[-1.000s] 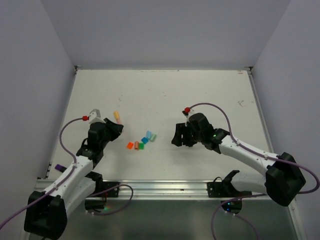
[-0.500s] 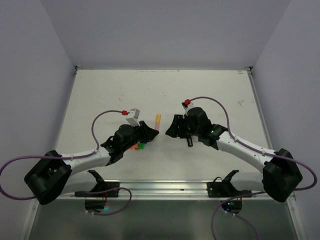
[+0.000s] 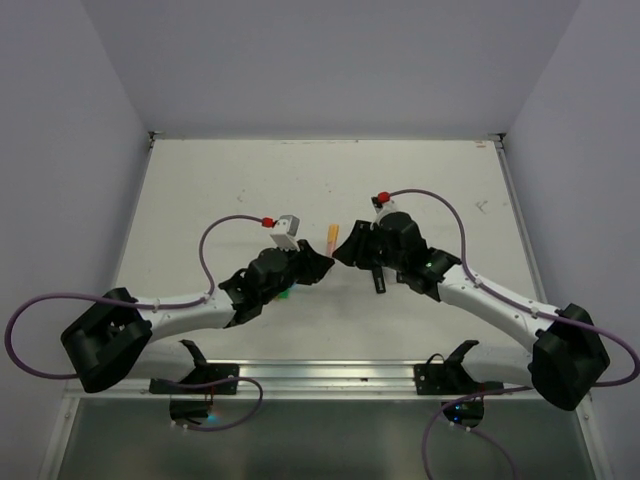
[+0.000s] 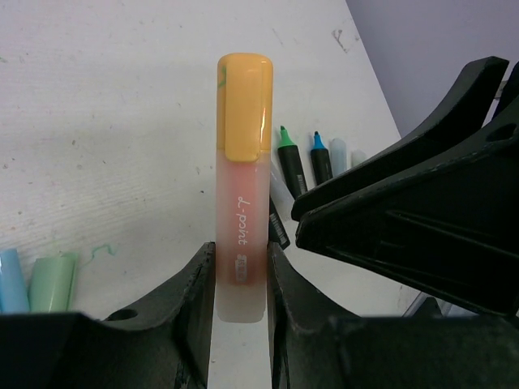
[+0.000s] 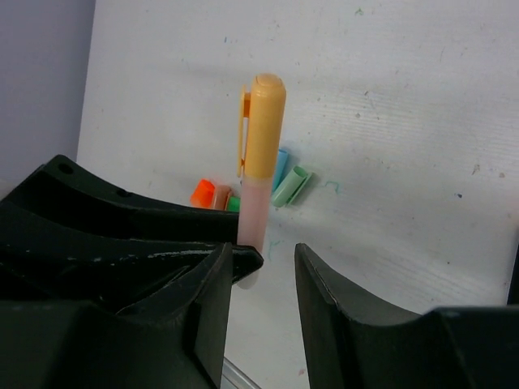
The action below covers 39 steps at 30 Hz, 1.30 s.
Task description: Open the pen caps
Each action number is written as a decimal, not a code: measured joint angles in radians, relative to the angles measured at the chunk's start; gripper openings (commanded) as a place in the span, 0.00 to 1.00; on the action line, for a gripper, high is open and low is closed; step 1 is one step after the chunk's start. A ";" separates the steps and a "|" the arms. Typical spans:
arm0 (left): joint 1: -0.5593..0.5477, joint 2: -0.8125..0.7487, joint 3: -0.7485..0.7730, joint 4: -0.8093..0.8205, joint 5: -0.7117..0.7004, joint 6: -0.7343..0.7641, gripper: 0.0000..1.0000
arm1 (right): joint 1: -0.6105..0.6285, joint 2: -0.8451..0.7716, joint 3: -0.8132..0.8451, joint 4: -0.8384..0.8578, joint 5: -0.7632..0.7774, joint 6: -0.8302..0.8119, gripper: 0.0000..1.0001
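Observation:
My left gripper is shut on the pink body of a highlighter, which stands out past the fingers with its yellow-orange pen cap on. In the top view the marker is held above mid-table between the left gripper and right gripper. In the right wrist view the cap rises ahead of my right gripper, whose jaws stand apart with nothing gripped. Loose caps lie on the table: orange, green, light blue, mint.
Uncapped markers lie on the table beyond the held one, one green-tipped and one blue-tipped. A black marker lies under the right arm. The white table is walled on three sides.
The left arm swung right to mid-table carrying the highlighter. The right gripper moved left up to it, and its jaws narrowed.

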 measured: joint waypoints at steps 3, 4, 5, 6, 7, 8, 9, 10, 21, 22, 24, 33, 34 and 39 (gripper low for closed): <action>-0.007 0.006 0.008 0.000 -0.005 0.005 0.00 | 0.000 -0.016 0.000 0.019 0.020 0.000 0.40; -0.008 0.009 0.010 0.000 -0.007 0.005 0.00 | 0.000 -0.015 0.000 0.029 0.023 0.000 0.40; -0.010 0.011 0.012 0.000 -0.010 0.006 0.00 | 0.000 -0.012 0.000 0.034 0.023 0.000 0.40; -0.012 0.013 0.015 0.000 -0.011 0.006 0.00 | 0.000 -0.006 0.000 0.038 0.023 0.000 0.40; -0.015 0.015 0.018 -0.001 -0.012 0.008 0.00 | 0.000 0.002 0.000 0.042 0.023 0.001 0.40; -0.019 0.016 0.021 0.000 -0.014 0.011 0.00 | 0.000 0.010 0.000 0.048 0.022 0.003 0.39; -0.023 0.016 0.024 0.000 -0.017 0.012 0.00 | 0.000 0.018 0.000 0.055 0.022 0.006 0.39; -0.027 0.016 0.027 0.002 -0.019 0.012 0.00 | 0.000 0.026 0.000 0.061 0.021 0.008 0.39; -0.038 0.017 0.029 0.013 -0.029 0.011 0.00 | -0.001 0.053 0.000 0.120 0.023 0.031 0.14; -0.037 0.017 0.029 0.017 -0.032 0.010 0.00 | -0.003 0.055 -0.002 0.126 0.022 0.035 0.10; -0.036 0.018 0.029 0.019 -0.038 0.006 0.00 | -0.002 0.060 -0.010 0.147 0.024 0.041 0.04; -0.036 0.044 0.023 0.028 -0.027 -0.006 0.42 | -0.002 0.065 -0.040 0.174 0.030 0.050 0.00; -0.036 0.045 0.023 0.028 -0.027 -0.003 0.53 | -0.002 0.065 -0.042 0.175 0.031 0.050 0.00; -0.040 0.020 0.024 -0.009 -0.029 0.018 0.78 | 0.005 0.064 -0.043 0.175 0.031 0.028 0.00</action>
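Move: I hold the orange pen upright in my left hand by its lower barrel, cap up, its middle about 3 cm above those fingers, 1 cm ahead and 1 cm to the right. From my right hand, that middle is about 2 cm ahead, 2 cm left and 1 cm up. The light green cap lies on the table 3 cm ahead and 8 cm left of my right hand, the black pen 3 cm ahead and 9 cm right, both some 15 cm below. I slip my right hand's half-open fingers around the pen, about 2 cm forward and 1 cm left, and shut them on the barrel just under the orange cap. Meanwhile my left hand brings the pen about 1 cm to the right to meet them; once the right grip is on, the left fingers open wide and let go, the left hand staying beside the pen. ##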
